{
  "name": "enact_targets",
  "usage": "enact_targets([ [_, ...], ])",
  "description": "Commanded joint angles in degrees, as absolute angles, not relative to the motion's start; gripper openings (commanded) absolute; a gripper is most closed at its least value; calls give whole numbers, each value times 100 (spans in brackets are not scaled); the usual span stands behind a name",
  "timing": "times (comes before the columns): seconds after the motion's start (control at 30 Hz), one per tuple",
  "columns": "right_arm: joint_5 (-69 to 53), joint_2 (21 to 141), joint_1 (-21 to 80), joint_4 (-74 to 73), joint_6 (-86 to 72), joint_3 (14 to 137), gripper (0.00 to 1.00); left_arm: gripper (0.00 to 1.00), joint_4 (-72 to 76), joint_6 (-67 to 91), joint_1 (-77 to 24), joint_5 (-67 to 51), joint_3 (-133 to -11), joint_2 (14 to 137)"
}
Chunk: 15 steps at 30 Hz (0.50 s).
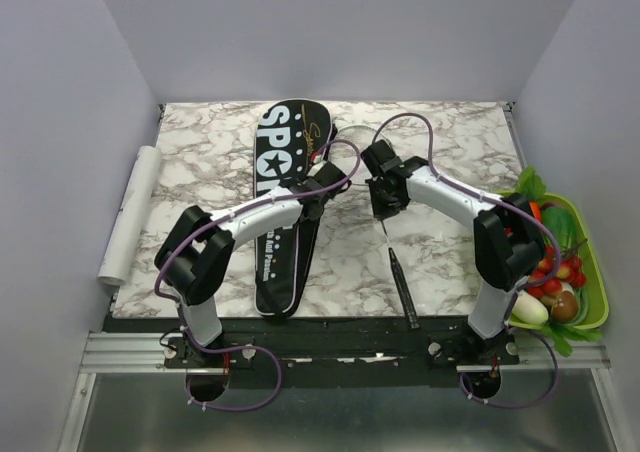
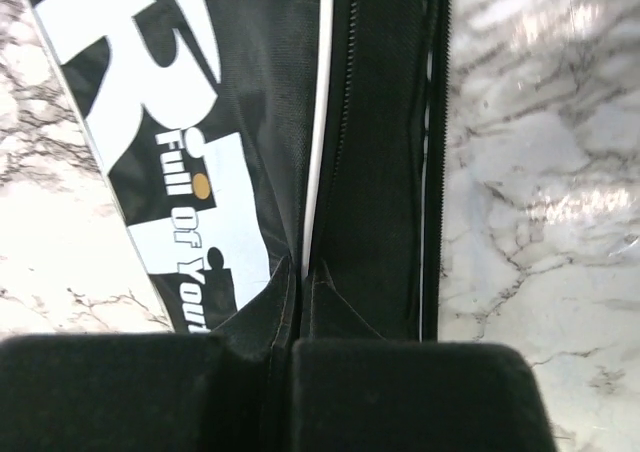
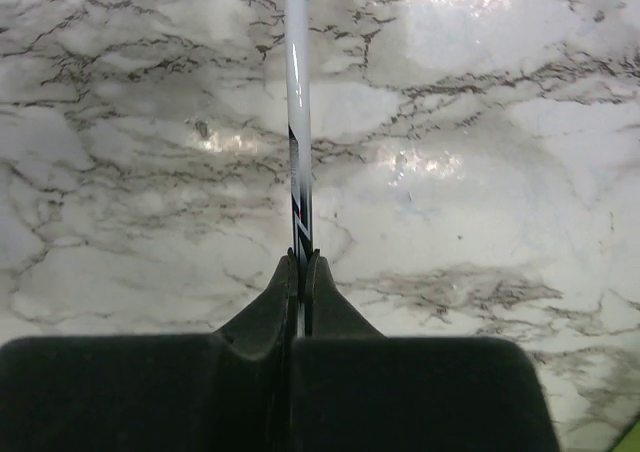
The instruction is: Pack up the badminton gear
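Note:
The long black bag point(image 1: 283, 227) lettered SPORT lies lengthwise left of the table's centre. My left gripper point(image 1: 326, 185) sits at its right edge, and in the left wrist view the gripper point(image 2: 300, 284) is shut on a fold of the bag point(image 2: 370, 172) beside the white piping and the zipper. One racket point(image 1: 400, 277) lies right of the bag with its black handle toward the near edge. My right gripper point(image 1: 384, 200) is over its thin shaft. In the right wrist view the gripper point(image 3: 303, 264) is shut on the white-and-black shaft point(image 3: 295, 112). The racket's hoop is partly hidden behind the arms.
A white paper roll point(image 1: 130, 212) lies along the table's left edge. A green basket point(image 1: 590, 272) of toy vegetables stands at the right edge beside the right arm. A purple cable loops above both wrists.

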<state>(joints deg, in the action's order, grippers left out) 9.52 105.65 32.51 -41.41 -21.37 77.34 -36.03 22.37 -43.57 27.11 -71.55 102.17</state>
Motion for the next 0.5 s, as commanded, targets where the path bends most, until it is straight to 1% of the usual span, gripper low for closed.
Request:
enact_targets([
  [0.0,1133,9915,3217,-4297,-2066,7550,1,0,-3507,2277,-3991,2435,-7523,9791],
  [0.17,1222,9353,3217,-4588,-2039,7217,1,0,-3533,2276,-3596,1987,-7856,9747],
  [0.33,993,8843,3287,-4772,-1978,6847,1,0,-3525,2329,-3323,1557,-8130,9800],
  [0.37,1028,8790,3392,-4816,-1934,6803,1,0,-3524,2390,-3270,1260,-8217,9791],
  [0.47,1283,8693,3707,-5036,-1951,6715,1,0,-3568,2540,-3173,1011,-8410,9747],
])
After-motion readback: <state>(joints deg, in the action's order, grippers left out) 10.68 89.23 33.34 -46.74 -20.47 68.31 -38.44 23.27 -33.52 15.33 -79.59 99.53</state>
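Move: The badminton bag, its right edge already pinched in the left hand, has its middle about 5 cm to that hand's left, 1 cm ahead and 3 cm below. The racket head lies some 12 cm right of that hand and 13 cm ahead. The right hand already grips the racket's shaft: the bag's middle is about 20 cm to its left and 1 cm ahead, the racket head 13 cm ahead and 4 cm left, the vegetable basket roughly 36 cm right and 11 cm back. The bag's right edge is carried up and forward, about 5 cm up and 4 cm out, by the closed left fingers as the wrist rolls some 15 degrees, left side dipping. The right hand keeps its pinch on the racket shaft, rising about 4 cm first, then drawing back about 5 cm and 3 cm to the right, away from the bag. ##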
